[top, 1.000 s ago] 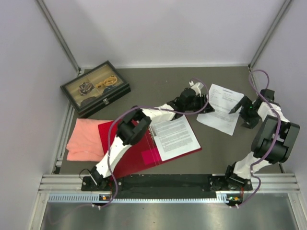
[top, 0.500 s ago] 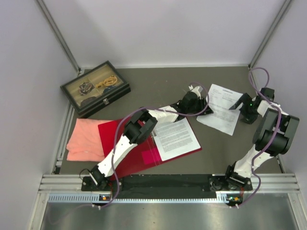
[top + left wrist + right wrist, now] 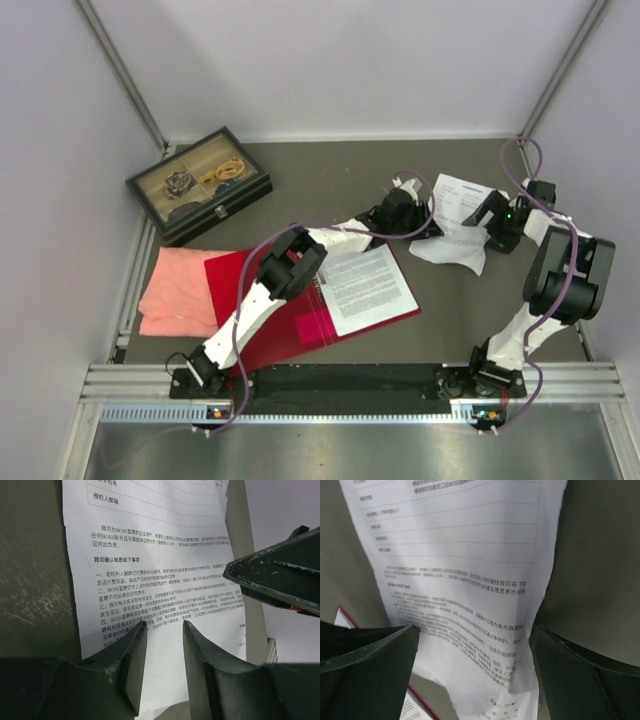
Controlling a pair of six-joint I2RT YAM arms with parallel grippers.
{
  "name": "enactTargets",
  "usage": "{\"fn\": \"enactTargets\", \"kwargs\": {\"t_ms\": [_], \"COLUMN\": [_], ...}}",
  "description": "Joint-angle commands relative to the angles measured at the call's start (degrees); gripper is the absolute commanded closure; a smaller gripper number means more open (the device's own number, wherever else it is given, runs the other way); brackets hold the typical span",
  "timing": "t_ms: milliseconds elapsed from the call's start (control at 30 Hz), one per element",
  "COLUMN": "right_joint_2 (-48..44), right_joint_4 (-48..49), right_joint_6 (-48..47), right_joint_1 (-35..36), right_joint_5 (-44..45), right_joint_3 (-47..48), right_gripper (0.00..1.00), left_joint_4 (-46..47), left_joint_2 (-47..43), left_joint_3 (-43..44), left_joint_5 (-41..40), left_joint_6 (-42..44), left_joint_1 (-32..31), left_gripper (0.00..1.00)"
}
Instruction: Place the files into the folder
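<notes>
The red folder point(image 3: 265, 325) lies open at the front left, with one printed sheet point(image 3: 365, 285) on its right half. Another of the files, a loose sheet point(image 3: 462, 200), lies at the right and is buckled along its near edge. My left gripper point(image 3: 426, 224) rests low at this sheet's left edge. In the left wrist view its jaws point(image 3: 164, 625) stand a little apart over the paper point(image 3: 150, 555), open and gripping nothing. My right gripper point(image 3: 488, 212) is at the sheet's right edge. In the right wrist view it point(image 3: 474, 628) is wide open astride the paper point(image 3: 465, 570).
A black compartment box point(image 3: 200, 185) with trinkets stands at the back left. A salmon-pink cloth point(image 3: 180, 290) lies partly under the folder's left side. Grey walls close in on three sides, and a metal rail point(image 3: 350, 385) runs along the front.
My right gripper has moved left onto the loose sheet's right edge, and the sheet's near part has buckled. The left gripper came down at the sheet's left edge.
</notes>
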Motion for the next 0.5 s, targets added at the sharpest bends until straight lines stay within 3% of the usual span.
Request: {"fn": "enactTargets", "kwargs": {"t_ms": [0, 200, 467], "right_joint_2": [-1.39, -5.61, -12.02], "right_joint_4": [1.84, 5.97, 10.81], "right_joint_6": [1.82, 6.3, 13.59], "right_joint_1": [0.52, 0.35, -0.62], "right_joint_5": [-6.95, -14.33, -14.35], "right_joint_3": [-4.28, -8.32, -14.22], "right_gripper": [0.06, 0.05, 0.03], "left_joint_4": [-3.86, -4.39, -4.74], "left_joint_2": [1.65, 2.09, 2.26], "left_joint_3": [2.45, 2.89, 3.16], "left_joint_5": [1.04, 1.65, 2.27], "left_joint_6": [-0.2, -0.63, -0.9], "left_joint_1": [0.39, 0.39, 0.39], "left_gripper": [0.6, 0.59, 0.59]}}
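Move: The loose file is almost under both hands: its middle is about 6 cm to the right hand's left and 2 cm ahead, roughly 2 cm below it. From the right hand, the filed sheet lies some 30 cm to the left and 14 cm back, in the red folder, whose middle is about 43 cm left and 16 cm back. For the left hand, the loose file's middle lies about 7 cm to its right and 1 cm ahead, 1 cm lower. The right hand, its gripper staying wide open, sweeps about 5 cm left and then increasingly back as well, nearly 4 cm, just above the table with barely a rise, along the loose file towards its near edge and the left hand; its wrist rolls some 15 degrees so that the fingertips swing left, the left finger over the sheet and the right one at its right edge. The left hand stays where it is, keeping its part-open fingertips down on the near left part of the file to hold it against the sweep. ##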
